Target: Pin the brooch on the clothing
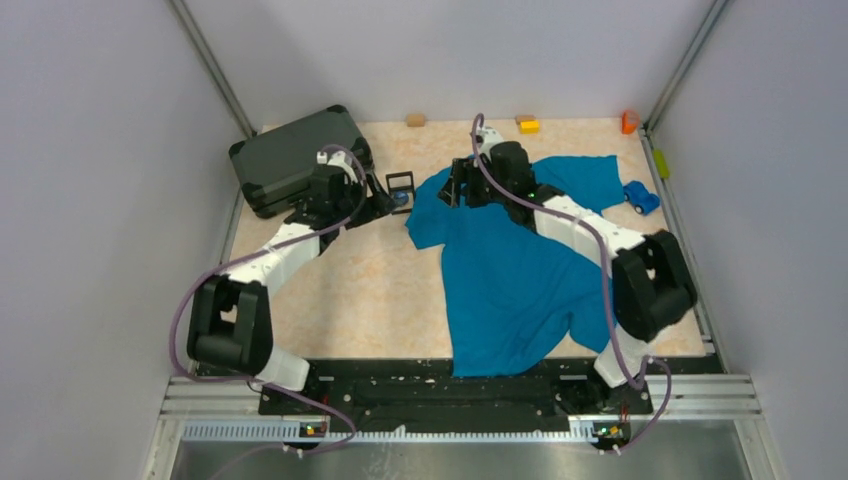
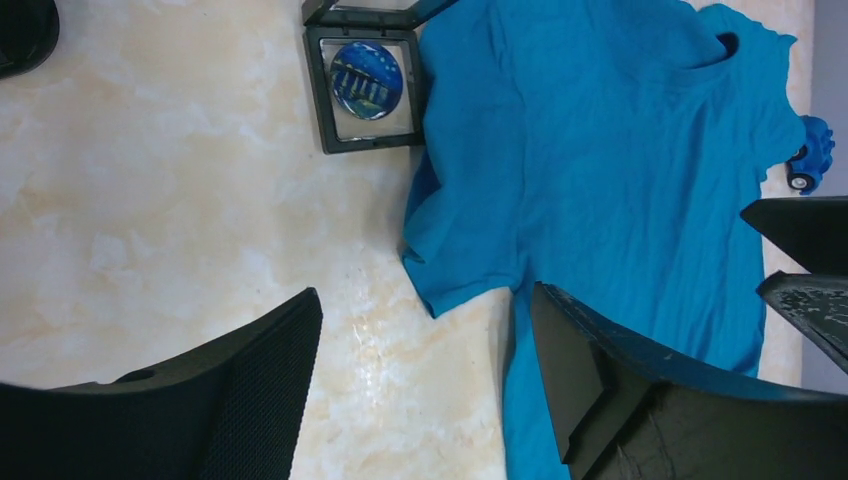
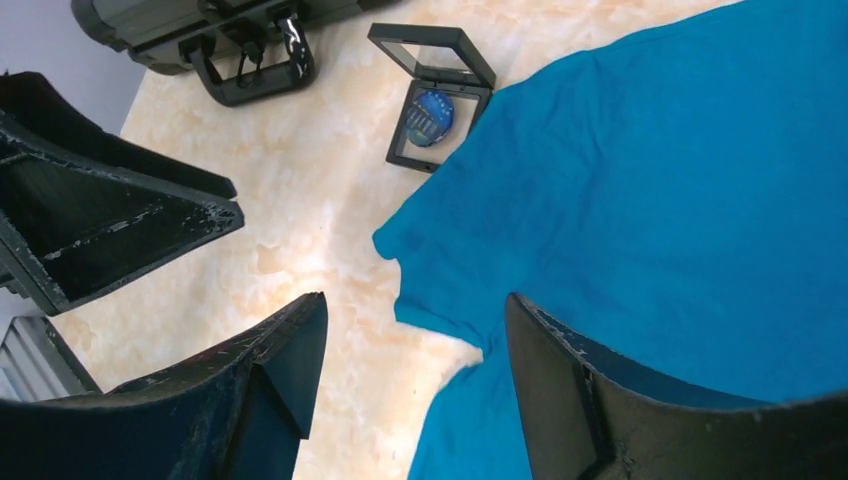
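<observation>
The teal-blue clothing (image 1: pixel 520 280) lies spread flat on the table, its left sleeve (image 2: pixel 455 270) pointing toward the left arm. The brooch (image 2: pixel 366 80), a small round dark-blue disc, rests inside an open black frame box (image 2: pixel 322 100) beside that sleeve; the right wrist view has the brooch (image 3: pixel 432 115) too. My left gripper (image 1: pixel 385 200) hovers just left of the box, open, with only table and the sleeve tip under its jaws (image 2: pixel 425 295). Over the shirt's upper left part, my right gripper (image 1: pixel 452 188) is open and empty (image 3: pixel 415 300), above the sleeve's edge.
A dark grey hard case (image 1: pixel 295 160) lies at the back left, close behind the left gripper. A blue toy car (image 1: pixel 642 197) sits by the shirt's right sleeve. Small tan (image 1: pixel 415 120), yellow (image 1: pixel 528 125) and orange (image 1: pixel 629 122) pieces line the back edge.
</observation>
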Available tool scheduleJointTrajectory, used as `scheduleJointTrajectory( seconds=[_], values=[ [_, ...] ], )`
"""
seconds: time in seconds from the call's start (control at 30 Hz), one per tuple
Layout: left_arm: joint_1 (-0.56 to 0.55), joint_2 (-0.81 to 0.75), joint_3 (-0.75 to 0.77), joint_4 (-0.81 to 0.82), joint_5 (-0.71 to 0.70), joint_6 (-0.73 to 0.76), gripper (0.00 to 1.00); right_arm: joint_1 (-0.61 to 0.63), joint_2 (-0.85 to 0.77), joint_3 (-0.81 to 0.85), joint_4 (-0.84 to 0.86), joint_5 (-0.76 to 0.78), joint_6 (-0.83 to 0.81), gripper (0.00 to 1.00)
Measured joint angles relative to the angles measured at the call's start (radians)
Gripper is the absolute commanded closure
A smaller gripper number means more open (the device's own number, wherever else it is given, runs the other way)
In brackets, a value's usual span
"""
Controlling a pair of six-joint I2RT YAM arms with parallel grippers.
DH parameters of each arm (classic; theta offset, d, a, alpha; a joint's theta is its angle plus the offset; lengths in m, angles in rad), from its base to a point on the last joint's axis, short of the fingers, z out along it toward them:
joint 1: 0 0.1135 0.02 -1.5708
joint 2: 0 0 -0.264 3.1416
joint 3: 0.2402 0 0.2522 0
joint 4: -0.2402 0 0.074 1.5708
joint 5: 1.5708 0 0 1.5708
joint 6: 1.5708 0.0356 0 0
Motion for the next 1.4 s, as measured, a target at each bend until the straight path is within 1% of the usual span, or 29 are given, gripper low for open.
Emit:
scheduleJointTrajectory(
  seconds=[0.07, 0.17, 0.27, 0.33, 0.47, 0.63, 0.8, 1.23, 1.4],
  values=[
    [0.027, 0.061, 0.005, 0.043, 0.03, -0.016, 0.32, -0.01, 0.101, 0.068, 0.016, -0.05, -0.001, 0.35],
    [0.08, 0.148, 0.015, 0.095, 0.084, -0.034, 0.4, -0.016, 0.239, 0.161, 0.028, -0.116, -0.001, 0.4],
    [0.126, 0.247, 0.04, 0.131, 0.13, -0.04, 0.45, -0.018, 0.361, 0.26, 0.02, -0.175, 0.0, 0.47],
    [0.143, 0.305, 0.059, 0.148, 0.152, -0.043, 0.47, -0.018, 0.446, 0.338, 0.016, -0.211, 0.0, 0.5],
    [0.145, 0.362, 0.068, 0.193, 0.189, -0.045, 0.53, -0.018, 0.571, 0.452, 0.013, -0.264, 0.009, 0.51],
    [0.144, 0.42, 0.116, 0.234, 0.212, -0.042, 0.59, -0.018, 0.665, 0.541, 0.01, -0.303, 0.032, 0.52],
    [0.144, 0.479, 0.161, 0.275, 0.229, -0.041, 0.6, -0.018, 0.732, 0.618, 0.021, -0.321, 0.056, 0.55],
    [0.144, 0.565, 0.228, 0.301, 0.236, -0.037, 0.65, -0.014, 0.824, 0.7, 0.044, -0.325, 0.099, 0.61],
    [0.144, 0.581, 0.249, 0.301, 0.236, -0.033, 0.65, -0.014, 0.857, 0.727, 0.038, -0.313, 0.103, 0.61]
  ],
)
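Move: The brooch lies in its open box about 13 cm ahead of the left hand, 4 cm to its right and 13 cm lower. From the right hand it is some 12 cm ahead, 14 cm to the left and 17 cm below. The box's raised lid stands about 4 cm beyond the brooch; the clothing's near sleeve lies 6 cm right of it and 3 cm closer in. The suitcase is roughly 18 cm ahead and 15 cm left of the left hand. The brooch in its open box is closed in on from both sides. The left hand drives forward and down, about 11 cm and 10 cm, dropping early and then easing forward nearly level. The right hand sweeps down, left and forward over the sleeve, some 20 cm in all, tipping down and turning slightly counter-clockwise. Both grippers partly close; a touch can't be made out. ##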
